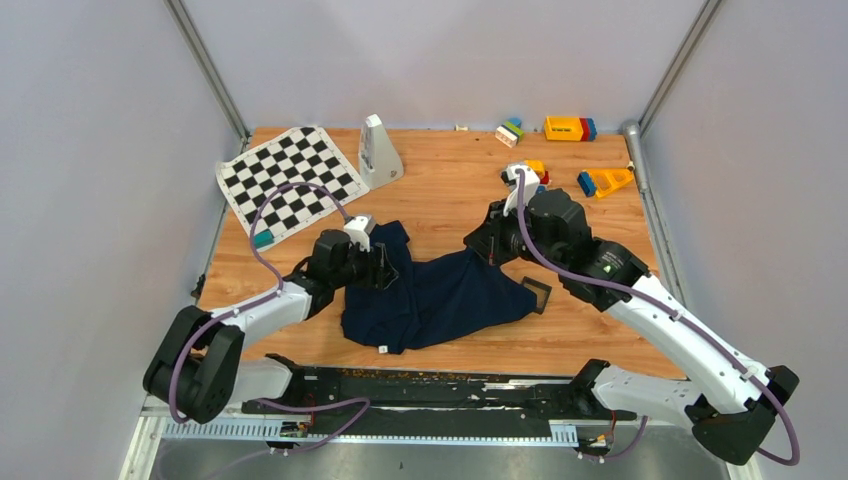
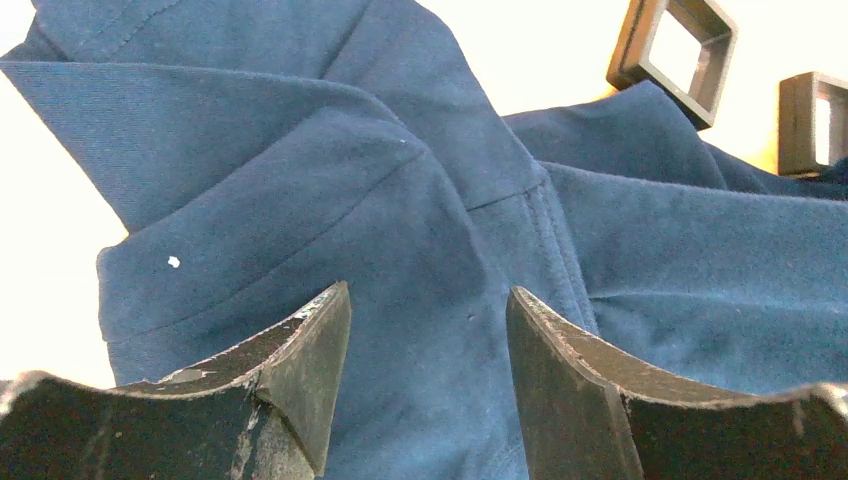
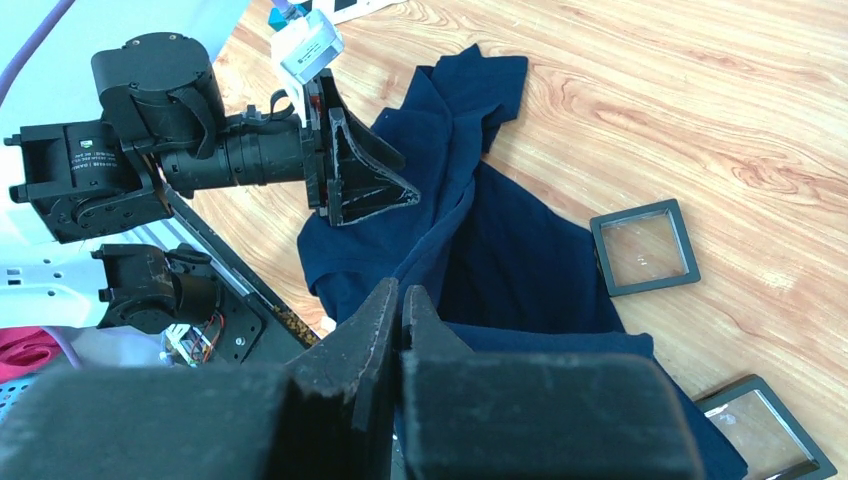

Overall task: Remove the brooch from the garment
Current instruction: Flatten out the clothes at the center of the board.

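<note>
The dark navy garment (image 1: 440, 295) lies crumpled on the wooden table between the two arms, a tiny white tag (image 1: 382, 349) at its near edge. The brooch is hidden in every view. My left gripper (image 1: 385, 268) hovers open over the garment's left folds (image 2: 420, 200), with only cloth showing between its fingers (image 2: 300, 350) and nothing pinched. My right gripper (image 3: 400, 288) is shut at the garment's upper right edge (image 1: 488, 243), and a ridge of navy cloth (image 3: 450, 230) runs up into its fingertips.
Two black square frames (image 3: 643, 246) (image 3: 760, 430) lie on the wood beside the garment's right edge. A black-and-white chequered mat (image 1: 290, 180) and a white wedge-shaped object (image 1: 378, 150) sit at the back left. Coloured toy blocks (image 1: 570, 128) stand at the back right.
</note>
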Controlling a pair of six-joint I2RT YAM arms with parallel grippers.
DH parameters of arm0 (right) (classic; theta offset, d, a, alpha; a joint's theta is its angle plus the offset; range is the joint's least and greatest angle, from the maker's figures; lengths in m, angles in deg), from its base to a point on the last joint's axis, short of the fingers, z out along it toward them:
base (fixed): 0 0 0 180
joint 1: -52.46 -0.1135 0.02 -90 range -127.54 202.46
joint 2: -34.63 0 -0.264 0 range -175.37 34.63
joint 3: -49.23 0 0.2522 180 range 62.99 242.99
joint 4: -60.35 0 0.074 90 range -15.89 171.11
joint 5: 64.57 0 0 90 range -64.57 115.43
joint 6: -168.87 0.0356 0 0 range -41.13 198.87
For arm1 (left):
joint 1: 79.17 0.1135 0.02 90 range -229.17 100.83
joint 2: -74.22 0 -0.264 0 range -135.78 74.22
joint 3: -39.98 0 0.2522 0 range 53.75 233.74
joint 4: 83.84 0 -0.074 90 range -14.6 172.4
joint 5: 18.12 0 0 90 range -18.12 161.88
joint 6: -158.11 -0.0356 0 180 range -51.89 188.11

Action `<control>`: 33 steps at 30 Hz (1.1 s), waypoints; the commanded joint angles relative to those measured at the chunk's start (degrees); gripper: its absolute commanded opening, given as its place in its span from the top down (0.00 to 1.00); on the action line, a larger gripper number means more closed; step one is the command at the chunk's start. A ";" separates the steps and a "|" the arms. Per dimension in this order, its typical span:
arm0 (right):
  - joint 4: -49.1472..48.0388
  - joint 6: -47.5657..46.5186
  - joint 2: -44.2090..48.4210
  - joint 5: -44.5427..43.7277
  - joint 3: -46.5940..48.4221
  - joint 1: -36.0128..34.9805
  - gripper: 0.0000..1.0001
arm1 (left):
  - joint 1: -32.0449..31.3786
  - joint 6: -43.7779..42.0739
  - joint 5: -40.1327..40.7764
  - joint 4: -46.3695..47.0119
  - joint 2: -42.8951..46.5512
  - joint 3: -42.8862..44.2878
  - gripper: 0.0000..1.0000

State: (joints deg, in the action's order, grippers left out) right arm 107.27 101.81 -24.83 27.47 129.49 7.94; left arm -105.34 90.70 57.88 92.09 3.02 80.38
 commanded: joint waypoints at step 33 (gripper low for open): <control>2.52 3.52 6.33 -18.23 -2.85 0.14 1.00 | -7.38 -5.01 17.43 -6.45 -3.68 7.92 1.00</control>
State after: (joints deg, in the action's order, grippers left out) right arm 108.78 104.12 -20.92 19.45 127.70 7.90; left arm -112.57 85.54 72.35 85.16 -5.66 88.97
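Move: Under the left hand, some 2 cm ahead, 1 cm right and 3 cm down, lies the raised fold of the garment; the garment's white label is about 14 cm back, level sideways, and the farther black frame 18 cm right and 4 cm ahead. From the right hand, already holding a lifted edge high up, that fold is roughly 18 cm left, 8 cm ahead, 25 cm down; the nearer black frame is level ahead, 12 cm right. Closing on the fold, the left fingers go from well open to shut and pinch the cloth, after the hand dips forward, shifts some 2 cm right, then sinks forward again, partly easing back left and rolling its left side up about 15 degrees. The right hand keeps hold of its raised edge, nearly still until it swings about 3 cm right, turning slightly clockwise. ##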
